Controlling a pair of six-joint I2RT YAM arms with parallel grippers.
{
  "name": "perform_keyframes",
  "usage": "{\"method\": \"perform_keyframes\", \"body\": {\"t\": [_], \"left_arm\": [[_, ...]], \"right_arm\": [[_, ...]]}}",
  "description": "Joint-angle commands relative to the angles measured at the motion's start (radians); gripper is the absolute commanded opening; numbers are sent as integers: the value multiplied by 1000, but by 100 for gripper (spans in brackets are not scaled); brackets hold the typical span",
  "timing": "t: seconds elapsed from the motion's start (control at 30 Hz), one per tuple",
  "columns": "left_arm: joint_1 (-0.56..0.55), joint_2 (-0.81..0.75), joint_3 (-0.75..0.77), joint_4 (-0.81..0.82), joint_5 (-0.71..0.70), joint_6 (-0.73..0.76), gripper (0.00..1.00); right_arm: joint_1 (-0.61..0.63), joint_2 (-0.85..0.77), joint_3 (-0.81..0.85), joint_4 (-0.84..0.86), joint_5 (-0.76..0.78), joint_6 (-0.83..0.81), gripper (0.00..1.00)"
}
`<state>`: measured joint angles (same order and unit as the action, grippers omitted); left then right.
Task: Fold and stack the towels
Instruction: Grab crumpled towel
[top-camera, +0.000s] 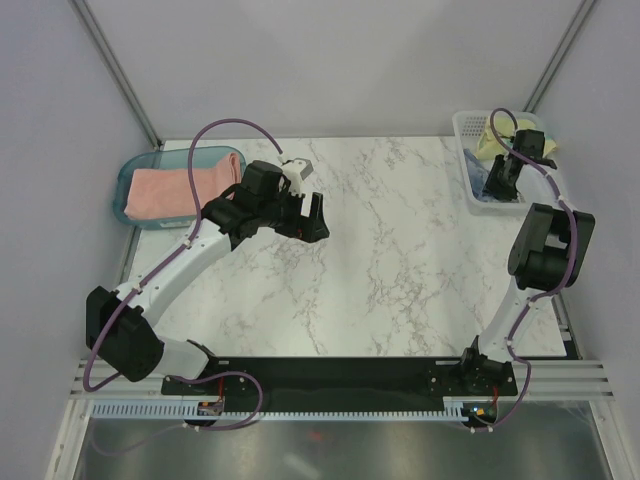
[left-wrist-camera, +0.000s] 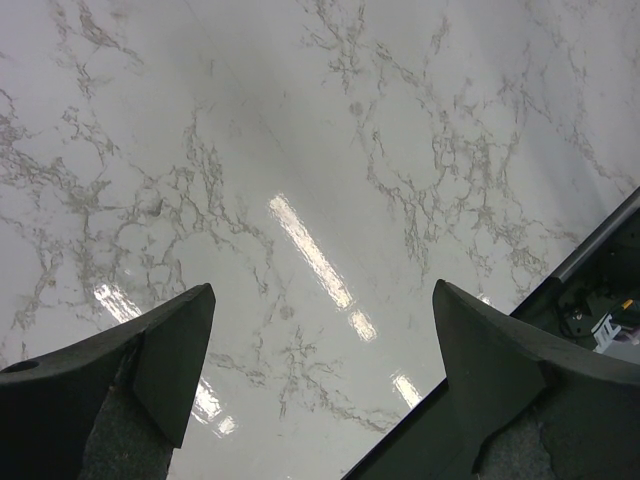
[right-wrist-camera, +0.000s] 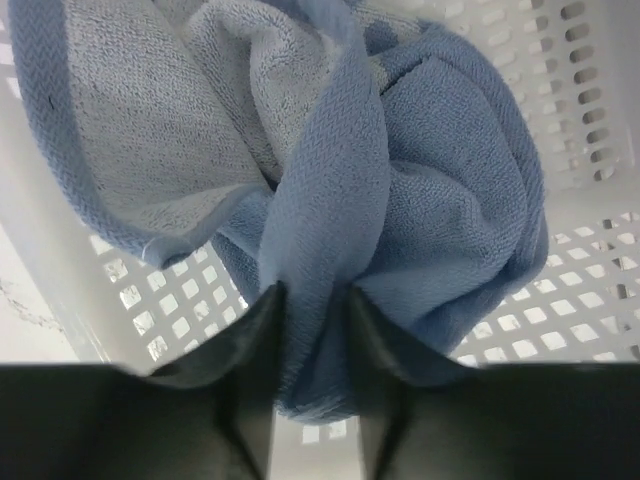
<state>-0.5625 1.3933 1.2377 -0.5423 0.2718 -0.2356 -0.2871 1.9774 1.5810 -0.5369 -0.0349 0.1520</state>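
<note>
The salmon-pink towel (top-camera: 172, 190) lies folded in the teal tray (top-camera: 124, 188) at the back left. The light blue towel (right-wrist-camera: 420, 190) is bunched in the white mesh basket (top-camera: 470, 135) at the back right; a little of it shows in the top view (top-camera: 480, 196). My right gripper (right-wrist-camera: 315, 300) is closing on a fold of the blue towel inside the basket. The pale yellow towel (top-camera: 497, 143) lies in the basket behind it. My left gripper (top-camera: 308, 215) is open and empty above the marble table (left-wrist-camera: 330, 180), also open in its wrist view (left-wrist-camera: 322, 340).
The basket's perforated walls (right-wrist-camera: 575, 120) stand close around my right gripper. The tray sits just behind my left arm. The table's black front edge (left-wrist-camera: 600, 240) shows in the left wrist view.
</note>
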Motion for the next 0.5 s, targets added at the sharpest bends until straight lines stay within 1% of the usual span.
{"method": "perform_keyframes", "body": {"t": [0.0,0.03,0.07,0.1,0.2,0.23,0.3,0.33,0.37,0.4,0.43,0.47], "left_arm": [[3,-16,3,33,18,-22,96],[3,-16,5,33,17,-22,96],[3,-16,3,35,18,-22,96],[3,-19,2,35,17,-22,96],[3,-28,5,35,7,-22,97],[3,-36,8,35,-2,-22,97],[3,-60,5,45,-38,-27,98],[3,-89,5,50,-54,-31,98],[3,-106,8,53,-81,-42,100],[3,-120,17,53,-85,-47,100],[3,-154,22,51,-83,-53,100],[3,-169,26,53,-77,-59,100]], "right_arm": [[5,-2,48,23,3,-19,34],[5,-5,54,25,12,-16,25],[5,-14,60,23,16,-15,6],[5,-21,89,20,24,-11,0],[5,-101,169,14,10,26,0],[5,-133,194,15,-18,41,0],[5,-248,270,34,-89,112,0],[3,-291,290,85,-133,142,0],[5,-383,301,133,-237,232,0],[5,-431,294,194,-287,286,0],[5,-474,284,332,-349,358,0],[5,-545,274,398,-462,413,0]]}}
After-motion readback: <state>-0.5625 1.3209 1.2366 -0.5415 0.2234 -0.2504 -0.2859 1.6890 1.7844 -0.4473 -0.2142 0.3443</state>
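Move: The crumpled blue towel lies right at the right hand's fingertips, its middle some 3 cm ahead, 2 cm to the left and 3 cm lower, with a raised fold already between the half-open fingers. From that hand, the yellow towel is about 13 cm ahead, 5 cm to the right and a little lower; the middle of the white basket is 7 cm ahead, 3 cm right and 4 cm lower. From the left hand, the blue towel is roughly 18 cm ahead, 43 cm right and 15 cm below. The right hand finishes shutting its half-open fingers, sinking only slightly as it pinches the standing fold of the blue towel, then pulls it up out of the white basket with gathering speed, about 25 cm in all. It drifts some 3 cm forward on the way and then a similar amount left, while the wrist tips the fingers up by around 35 degrees from steeply down; the left hand, empty and wide open, starts to rise late, a couple of centimetres. ##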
